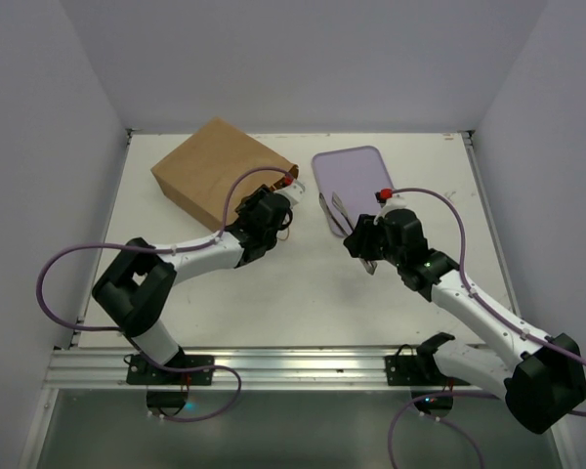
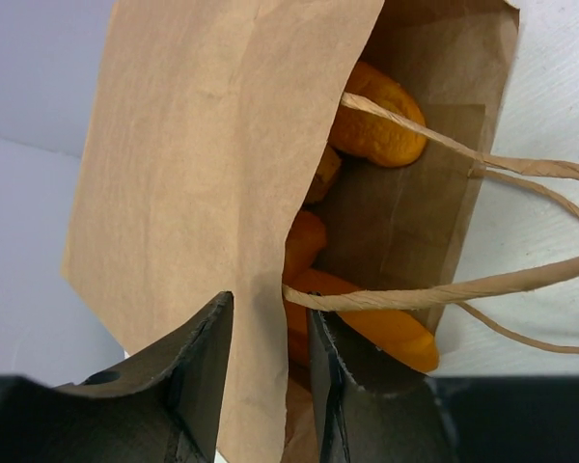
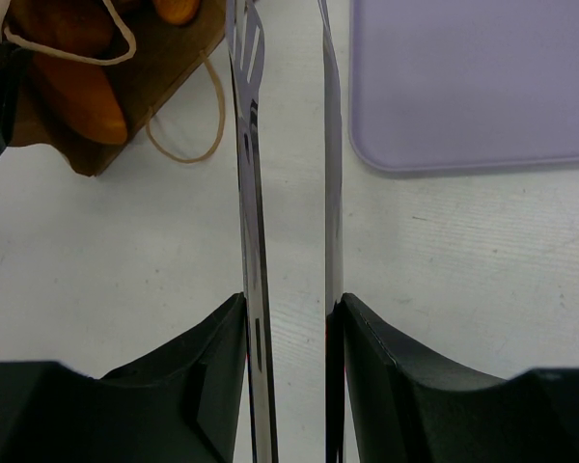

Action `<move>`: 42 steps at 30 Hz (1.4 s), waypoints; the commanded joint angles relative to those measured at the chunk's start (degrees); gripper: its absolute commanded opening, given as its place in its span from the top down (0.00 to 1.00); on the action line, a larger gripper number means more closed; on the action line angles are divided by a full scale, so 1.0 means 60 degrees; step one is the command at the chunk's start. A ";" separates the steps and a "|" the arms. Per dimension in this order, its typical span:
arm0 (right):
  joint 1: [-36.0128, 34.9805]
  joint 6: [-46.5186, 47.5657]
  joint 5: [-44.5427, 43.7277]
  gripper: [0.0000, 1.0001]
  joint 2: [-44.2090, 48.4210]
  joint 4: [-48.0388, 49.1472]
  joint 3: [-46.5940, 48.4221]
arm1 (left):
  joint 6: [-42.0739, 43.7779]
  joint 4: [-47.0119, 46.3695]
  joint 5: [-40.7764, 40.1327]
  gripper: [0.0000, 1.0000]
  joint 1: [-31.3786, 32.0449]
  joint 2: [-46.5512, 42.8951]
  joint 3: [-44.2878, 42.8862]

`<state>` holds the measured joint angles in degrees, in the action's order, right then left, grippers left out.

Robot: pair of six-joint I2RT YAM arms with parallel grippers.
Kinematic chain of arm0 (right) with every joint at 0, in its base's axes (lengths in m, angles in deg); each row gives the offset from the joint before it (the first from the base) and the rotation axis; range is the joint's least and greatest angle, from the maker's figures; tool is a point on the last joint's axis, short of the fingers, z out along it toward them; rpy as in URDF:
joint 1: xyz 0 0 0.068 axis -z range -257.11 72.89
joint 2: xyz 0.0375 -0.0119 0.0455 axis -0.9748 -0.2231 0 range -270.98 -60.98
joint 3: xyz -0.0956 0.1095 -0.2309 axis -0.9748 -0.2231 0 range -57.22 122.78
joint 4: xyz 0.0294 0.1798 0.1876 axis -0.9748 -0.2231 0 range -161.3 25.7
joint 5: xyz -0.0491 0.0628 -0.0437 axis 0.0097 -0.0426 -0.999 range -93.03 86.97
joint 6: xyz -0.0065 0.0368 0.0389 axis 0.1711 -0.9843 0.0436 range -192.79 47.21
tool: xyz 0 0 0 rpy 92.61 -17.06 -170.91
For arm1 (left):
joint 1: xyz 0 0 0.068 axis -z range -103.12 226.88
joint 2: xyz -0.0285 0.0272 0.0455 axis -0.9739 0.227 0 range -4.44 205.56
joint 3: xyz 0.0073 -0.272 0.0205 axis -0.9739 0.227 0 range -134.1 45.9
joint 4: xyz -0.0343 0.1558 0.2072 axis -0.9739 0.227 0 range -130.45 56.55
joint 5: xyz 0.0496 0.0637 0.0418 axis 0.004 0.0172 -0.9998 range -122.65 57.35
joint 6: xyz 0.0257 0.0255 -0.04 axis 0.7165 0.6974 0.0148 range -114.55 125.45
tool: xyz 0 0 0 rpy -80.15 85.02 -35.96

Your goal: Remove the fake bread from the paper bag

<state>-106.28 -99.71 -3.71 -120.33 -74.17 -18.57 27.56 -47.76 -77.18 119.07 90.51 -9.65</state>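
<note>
The brown paper bag (image 1: pixel 215 166) lies on its side at the back left, its mouth facing right. In the left wrist view the bag (image 2: pixel 193 145) gapes, with orange fake bread inside: a plump loaf (image 2: pixel 372 121) deep in and a long piece (image 2: pixel 386 328) near the mouth. My left gripper (image 2: pixel 270 328) straddles the edge of the bag's upper wall, one finger outside and one inside, with a gap still showing beside the paper. My right gripper (image 3: pixel 289 309) holds the metal tongs (image 3: pixel 251 145), whose tips point toward the bag (image 3: pixel 164 58).
A flat lavender tray (image 1: pixel 356 181) lies right of the bag, its corner close to the tongs (image 1: pixel 334 210). String handles (image 2: pixel 521 280) loop out of the bag's mouth onto the white table. Grey walls stand on three sides.
</note>
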 commanded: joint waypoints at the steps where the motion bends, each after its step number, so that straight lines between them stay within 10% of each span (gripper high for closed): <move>1: 0.0071 0.0150 0.0071 0.54 0.0107 0.0282 -0.0012 | 0.0095 -0.0759 0.0053 0.60 0.0014 -0.0210 -0.0278; 16: 0.0071 0.0106 0.0730 0.54 -0.0317 0.1439 -0.0364 | -0.1222 0.0017 0.2617 1.00 -0.1026 -0.0987 -0.0512; 42: -0.1466 0.0326 0.1344 0.55 -0.2674 0.3782 0.0529 | -0.2702 0.0398 0.1929 1.00 -0.1085 -0.3022 0.0820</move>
<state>-114.37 -96.48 2.78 -134.93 -57.36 -18.65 14.07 -44.70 -64.02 112.78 75.85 -5.65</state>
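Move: The bag's upper rim, where the near paper handle joins it, already lies between the left fingertips, barely 1 cm ahead. Below the left hand by about 9 cm are the long bread, 1 cm ahead and 2 cm right, and the round bread, 8 cm ahead and 5 cm right. From the right hand, which holds the tongs, the round bread is about 18 cm ahead, 21 cm left and 11 cm down; the tray is some 21 cm ahead, 3 cm right. Shut the left gripper on the bag's rim at the handle's root, easing forward a little, then keep the pinch and pull up about 4 cm and slightly back, rolling the hand some 20 degrees, left side down. Keep the right grip on the tongs, sink 2 cm, then swing them left about 8 cm, turning 15 degrees counter-clockwise, towards the bag's mouth. ##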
